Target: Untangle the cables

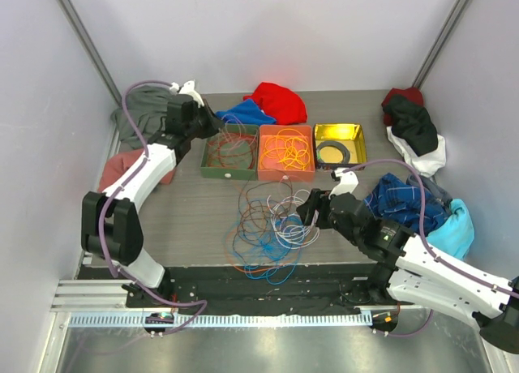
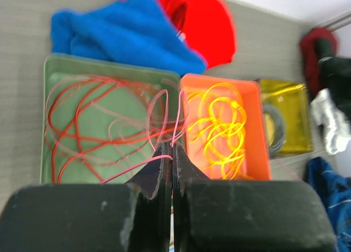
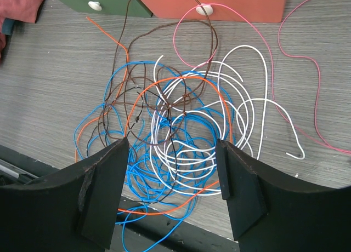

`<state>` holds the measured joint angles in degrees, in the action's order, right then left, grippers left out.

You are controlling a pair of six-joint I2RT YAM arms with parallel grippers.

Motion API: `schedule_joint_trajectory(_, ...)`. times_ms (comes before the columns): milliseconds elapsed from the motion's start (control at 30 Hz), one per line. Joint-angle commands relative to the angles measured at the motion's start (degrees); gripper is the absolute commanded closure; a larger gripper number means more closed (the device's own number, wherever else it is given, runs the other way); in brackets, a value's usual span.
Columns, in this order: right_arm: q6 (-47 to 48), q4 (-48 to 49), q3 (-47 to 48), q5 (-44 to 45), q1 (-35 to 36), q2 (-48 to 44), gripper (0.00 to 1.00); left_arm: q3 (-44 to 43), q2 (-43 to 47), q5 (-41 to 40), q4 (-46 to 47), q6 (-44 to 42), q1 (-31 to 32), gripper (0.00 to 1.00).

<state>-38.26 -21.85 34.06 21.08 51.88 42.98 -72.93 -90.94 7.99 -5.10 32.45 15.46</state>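
A tangle of blue, white, brown and orange cables [image 1: 268, 227] lies on the table near its front edge. My right gripper [image 3: 173, 145] hovers open just above the tangle [image 3: 181, 126], with nothing between its fingers. My left gripper [image 2: 171, 148] is shut on a thin pink cable [image 2: 131, 170] over the green tray [image 2: 109, 64], which holds red cables [image 1: 229, 150]. Yellow cables [image 2: 219, 126] fill the orange tray [image 1: 285, 177]. Pink cable [image 3: 299, 57] also trails across the table at the right of the tangle.
A yellow tray [image 1: 339, 130] holds a black ring coil [image 1: 334, 152]. Cloths ring the table: red [image 1: 280, 101], blue [image 1: 243, 113], grey [image 1: 146, 109], dark pink [image 1: 122, 166], black and white [image 1: 413, 130], blue plaid [image 1: 401, 199]. Some blue cable hangs over the front edge [image 3: 164, 230].
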Motion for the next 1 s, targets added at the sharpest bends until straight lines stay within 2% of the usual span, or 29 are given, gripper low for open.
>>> schedule_joint_trajectory(0,0.2,2.07,0.13,1.33,-0.2,-0.97,0.28,-1.08,-4.41,-1.31,-6.23,-0.54,0.0,1.0)
schedule_joint_trajectory(200,0.64,1.46,0.21,1.86,-0.2,-1.15,0.28,-0.46,-8.38,-1.83,-6.67,0.51,0.09,1.0)
schedule_joint_trajectory(300,0.56,1.1,0.48,1.95,-0.2,-1.32,0.28,-1.08,-8.12,-4.82,-7.11,0.25,0.09,1.0)
schedule_joint_trajectory(400,0.47,0.75,0.39,2.12,-0.2,-1.76,0.28,-1.43,-4.79,-7.54,-5.63,-0.36,0.09,0.85)
schedule_joint_trajectory(433,0.38,0.75,0.3,2.04,-0.2,-1.85,0.28,-1.52,-2.78,-7.64,-5.27,-0.63,0.09,0.72)
schedule_joint_trajectory(500,0.12,0.84,0.04,1.95,-0.11,-1.67,0.28,-2.48,-0.57,-10.45,-4.83,-1.59,0.01,0.62)
schedule_joint_trajectory(533,-0.06,0.93,0.04,1.95,-0.11,-1.59,0.28,-3.01,1.18,-10.97,-4.65,-1.86,0.09,0.51)
schedule_joint_trajectory(567,-0.23,1.02,0.04,1.86,-0.11,-1.5,0.28,-3.97,1.98,-11.59,-4.65,-2.56,0.09,0.45)
schedule_joint_trajectory(600,-0.24,1.02,0.12,1.68,-0.11,-1.24,0.28,-4.41,2.69,-11.77,-4.65,-2.74,0.01,0.35)
schedule_joint_trajectory(733,-0.41,1.54,0.04,1.51,-0.11,-1.06,0.28,-6.26,6.11,-11.33,-5.97,-2.65,0.35,0.19)
schedule_joint_trajectory(767,-0.32,1.54,-0.05,1.59,-0.11,-1.06,0.28,-6.35,6.9,-11.68,-6.32,-2.74,1.05,0.05)
schedule_joint_trajectory(833,-0.32,1.72,-0.05,1.59,-0.2,-1.06,0.28,-5.48,8.75,-12.38,-7.19,-2.65,1.85,0.0)
schedule_joint_trajectory(967,-0.15,1.11,-0.05,1.94,-0.11,-1.23,0.28,-1.18,18.57,-14.93,-10.62,-1.78,4.22,0.0)
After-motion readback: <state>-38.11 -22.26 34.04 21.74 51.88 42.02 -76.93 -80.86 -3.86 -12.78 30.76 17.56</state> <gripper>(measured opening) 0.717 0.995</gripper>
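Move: The green box, into which the pink cable already partly hangs from the left fingers, has its middle about 6 cm ahead of that hand, 1 cm to its right and 20 cm below. The orange box is also 6 cm ahead, but 22 cm to the right; the blue cloth lies some 22 cm ahead and 6 cm right. From the right hand, the green box is roughly 31 cm ahead and 27 cm left. The pink cable, still pinched in the left fingers, is lowered about 10 cm towards the green box as the hand tips some 15 degrees further down. Near the lowest point the fingers start to open and let go of the cable; opening fully, the hand then climbs nearly 18 cm, drifting slightly left and levelling out. ##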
